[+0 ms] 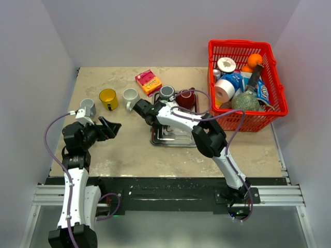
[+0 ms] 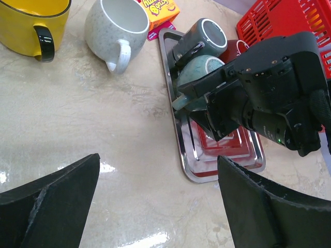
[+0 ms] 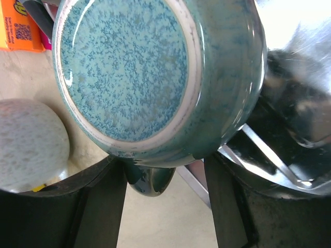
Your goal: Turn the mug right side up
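Note:
A teal speckled mug [image 3: 124,72] lies tipped at the near-left edge of the steel tray [image 2: 217,173], its base facing the right wrist camera. Its handle [image 3: 150,181] points down. My right gripper [image 3: 165,170] is open, one finger on each side of the handle, with gaps showing. In the left wrist view the mug [image 2: 199,70] sits just in front of the right gripper's black body [image 2: 269,93]. In the top view the right gripper [image 1: 150,111] covers most of it. My left gripper [image 2: 158,160] is open and empty above bare table, left of the tray [image 1: 170,139].
A dark mug [image 1: 166,92] and a maroon mug [image 1: 186,98] stand at the tray's far end. A white speckled mug [image 1: 130,95], a yellow mug [image 1: 108,97] and a grey mug [image 1: 88,106] stand to the left. An orange box [image 1: 148,81] lies behind. A red basket [image 1: 245,82] is right.

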Tool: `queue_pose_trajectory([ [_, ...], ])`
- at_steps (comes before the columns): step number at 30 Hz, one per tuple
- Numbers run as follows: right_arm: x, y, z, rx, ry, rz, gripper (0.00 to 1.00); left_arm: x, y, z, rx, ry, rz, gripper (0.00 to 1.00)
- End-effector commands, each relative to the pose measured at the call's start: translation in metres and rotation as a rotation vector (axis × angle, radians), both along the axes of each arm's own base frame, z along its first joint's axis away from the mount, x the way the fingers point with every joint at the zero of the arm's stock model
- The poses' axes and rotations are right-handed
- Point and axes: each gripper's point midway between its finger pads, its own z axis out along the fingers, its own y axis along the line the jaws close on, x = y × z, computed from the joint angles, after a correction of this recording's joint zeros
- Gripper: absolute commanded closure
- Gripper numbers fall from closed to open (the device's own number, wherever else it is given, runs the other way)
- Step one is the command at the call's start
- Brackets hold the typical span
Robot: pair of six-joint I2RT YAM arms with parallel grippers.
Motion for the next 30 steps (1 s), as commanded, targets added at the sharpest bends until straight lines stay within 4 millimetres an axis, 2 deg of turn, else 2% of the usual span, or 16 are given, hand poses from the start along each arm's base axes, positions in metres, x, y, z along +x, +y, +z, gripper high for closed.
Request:
queue_pose_trajectory([
  [1, 0.000, -0.023, 0.033, -0.036, -0.058, -0.020, 0.39, 0.004, 0.002, 0.013, 0.012, -0.044, 0.006, 0.01],
  [7, -0.012, -0.044, 0.041, -0.122, -0.044, 0.018, 0.40, 0.004, 0.004, 0.011, 0.007, -0.040, 0.017, 0.01],
  [12, -0.015, -0.058, 0.043, -0.246, -0.036, 0.110, 0.40, 0.006, 0.005, 0.008, -0.010, -0.023, 0.017, 0.01],
  [19, -0.014, -0.071, 0.046, -0.315, -0.022, 0.153, 0.44, 0.006, 0.006, 0.006, -0.012, -0.018, 0.020, 0.01],
  [25, -0.009, -0.073, 0.049, -0.352, -0.015, 0.192, 0.59, 0.006, 0.005, 0.006, -0.015, -0.017, 0.016, 0.01],
  [28, -0.009, -0.072, 0.042, -0.357, 0.009, 0.214, 0.71, 0.005, 0.005, 0.006, -0.015, -0.020, 0.013, 0.01],
  [30, -0.009, -0.071, 0.039, -0.357, 0.019, 0.229, 0.87, 0.006, 0.005, 0.007, -0.014, -0.021, 0.016, 0.01],
])
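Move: The teal mug sits upside down at the tray's left edge, with its handle already between the right hand's open fingers; its middle is about 4 cm ahead and 4 cm right of that hand, near the same height. The dark grey mug stands some 10 cm ahead and 5 right, the red one 8 ahead and 13 right, the white one 8 ahead and 10 left. From the left hand, the teal mug is roughly 17 cm forward, 16 right and 13 down. Carry the right gripper, handle between its fingers, about 6 cm to the right, first also easing back 2–3 cm and rising slightly, so the teal mug comes in from the tray's left edge. Meanwhile roll the hand some 20 degrees, its left side dipping, and turn it a little counter-clockwise; near the end close the fingers until they pinch the handle from both sides. ##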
